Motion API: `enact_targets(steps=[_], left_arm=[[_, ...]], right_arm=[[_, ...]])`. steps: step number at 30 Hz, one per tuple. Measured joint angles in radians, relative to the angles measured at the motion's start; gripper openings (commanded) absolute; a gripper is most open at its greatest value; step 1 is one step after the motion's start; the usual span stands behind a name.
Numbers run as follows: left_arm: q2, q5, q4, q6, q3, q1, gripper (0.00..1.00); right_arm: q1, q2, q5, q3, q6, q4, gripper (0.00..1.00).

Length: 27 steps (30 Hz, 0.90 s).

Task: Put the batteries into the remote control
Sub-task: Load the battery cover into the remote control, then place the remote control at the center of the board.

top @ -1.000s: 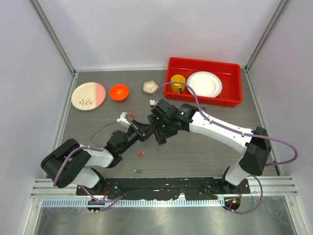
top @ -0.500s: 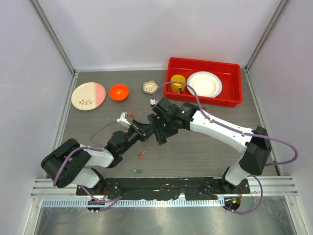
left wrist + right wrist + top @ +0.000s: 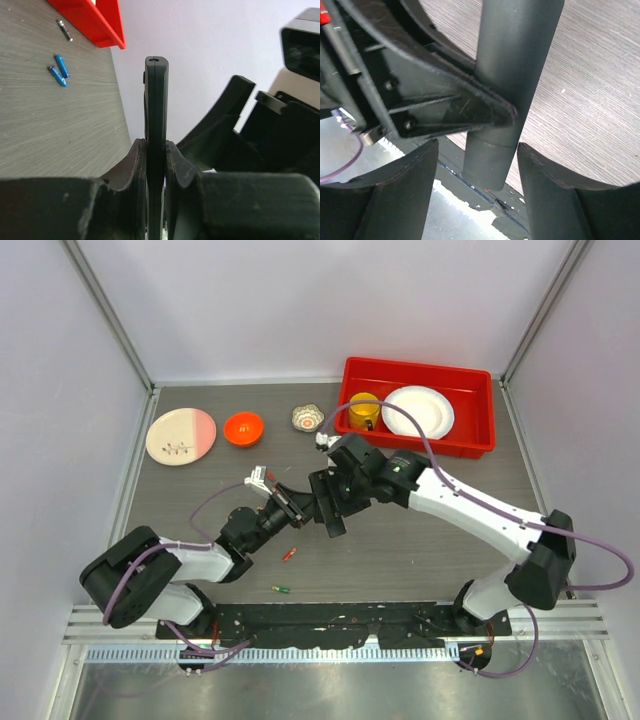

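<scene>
The remote control [image 3: 156, 100] is a slim black bar, seen edge-on and upright between the fingers of my left gripper [image 3: 156, 146], which is shut on it. In the right wrist view the same remote control [image 3: 517, 60] runs between the spread fingers of my right gripper [image 3: 477, 150], with a gap on both sides; that gripper is open. From above, the left gripper [image 3: 290, 508] and the right gripper [image 3: 326, 508] meet at mid-table and hide most of the bar. An orange-red battery [image 3: 288, 554] and a green battery [image 3: 281, 589] lie near the front. Two blue batteries [image 3: 59, 70] lie further off.
A red tray [image 3: 480, 410] at the back right holds a yellow cup [image 3: 362, 410] and a white plate [image 3: 418, 412]. An orange bowl [image 3: 243, 428], a pink and cream plate [image 3: 180, 435] and a small patterned cup [image 3: 308, 418] stand along the back.
The right gripper's jaws have spread apart around the remote control, and the right arm has shifted a little to the right. The left gripper keeps its hold.
</scene>
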Motion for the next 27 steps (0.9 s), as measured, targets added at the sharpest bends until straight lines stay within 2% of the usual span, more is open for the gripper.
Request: enact_targets(steps=[5, 7, 9, 11, 14, 16, 21, 24, 27], left_arm=[[-0.006, 0.017, -0.053, 0.034, 0.040, 0.026, 0.00], [-0.013, 0.031, -0.142, 0.065, 0.076, 0.046, 0.00], [-0.031, 0.037, -0.323, 0.135, 0.150, 0.063, 0.00], [-0.042, 0.016, -0.587, 0.251, 0.284, 0.069, 0.00], [-0.009, -0.092, -0.995, 0.439, 0.545, 0.062, 0.00], [0.062, -0.210, -1.258, 0.586, 0.753, 0.045, 0.00], [0.304, -0.446, -1.669, 0.832, 1.086, 0.016, 0.00], [0.500, -0.546, -1.831, 0.927, 1.212, 0.003, 0.00], [0.676, -0.620, -1.949, 0.988, 1.276, -0.008, 0.00]], right_arm=[[-0.006, -0.117, 0.013, -0.003, -0.003, 0.024, 0.71], [-0.008, -0.185, 0.093, -0.034, 0.008, 0.050, 0.71], [-0.008, -0.272, 0.200, -0.110, 0.034, 0.103, 0.70], [-0.008, -0.363, 0.319, -0.214, 0.073, 0.134, 0.69], [-0.013, -0.478, 0.457, -0.393, 0.127, 0.198, 0.68], [-0.014, -0.501, 0.511, -0.462, 0.148, 0.201, 0.68], [-0.014, -0.495, 0.569, -0.488, 0.157, 0.211, 0.68], [-0.014, -0.504, 0.576, -0.489, 0.159, 0.222, 0.68], [-0.014, -0.531, 0.575, -0.497, 0.171, 0.230, 0.68]])
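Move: The left hand already grips the remote and faces an open patch of table about 12 cm ahead, 6 cm to its left and 19 cm below. Near that patch at table height, counted from the left hand, a red battery lies some 13 cm ahead and 13 cm left, and a red-orange battery 8 cm back and 7 cm left. From the open right hand, the remote's middle is roughly 5 cm ahead, 3 cm left and 2 cm below. Keeping its pinch on the remote, the left hand swings forward some 12 cm, then drops about 15 cm towards the open table, drifting left late, while rolling roughly 110 degrees, left side up, so the fingers point forward and down. The right hand, already open, lifts clear, swings about 12 cm right and sinks back to its starting height, turning clockwise and tipping its fingers forward. ##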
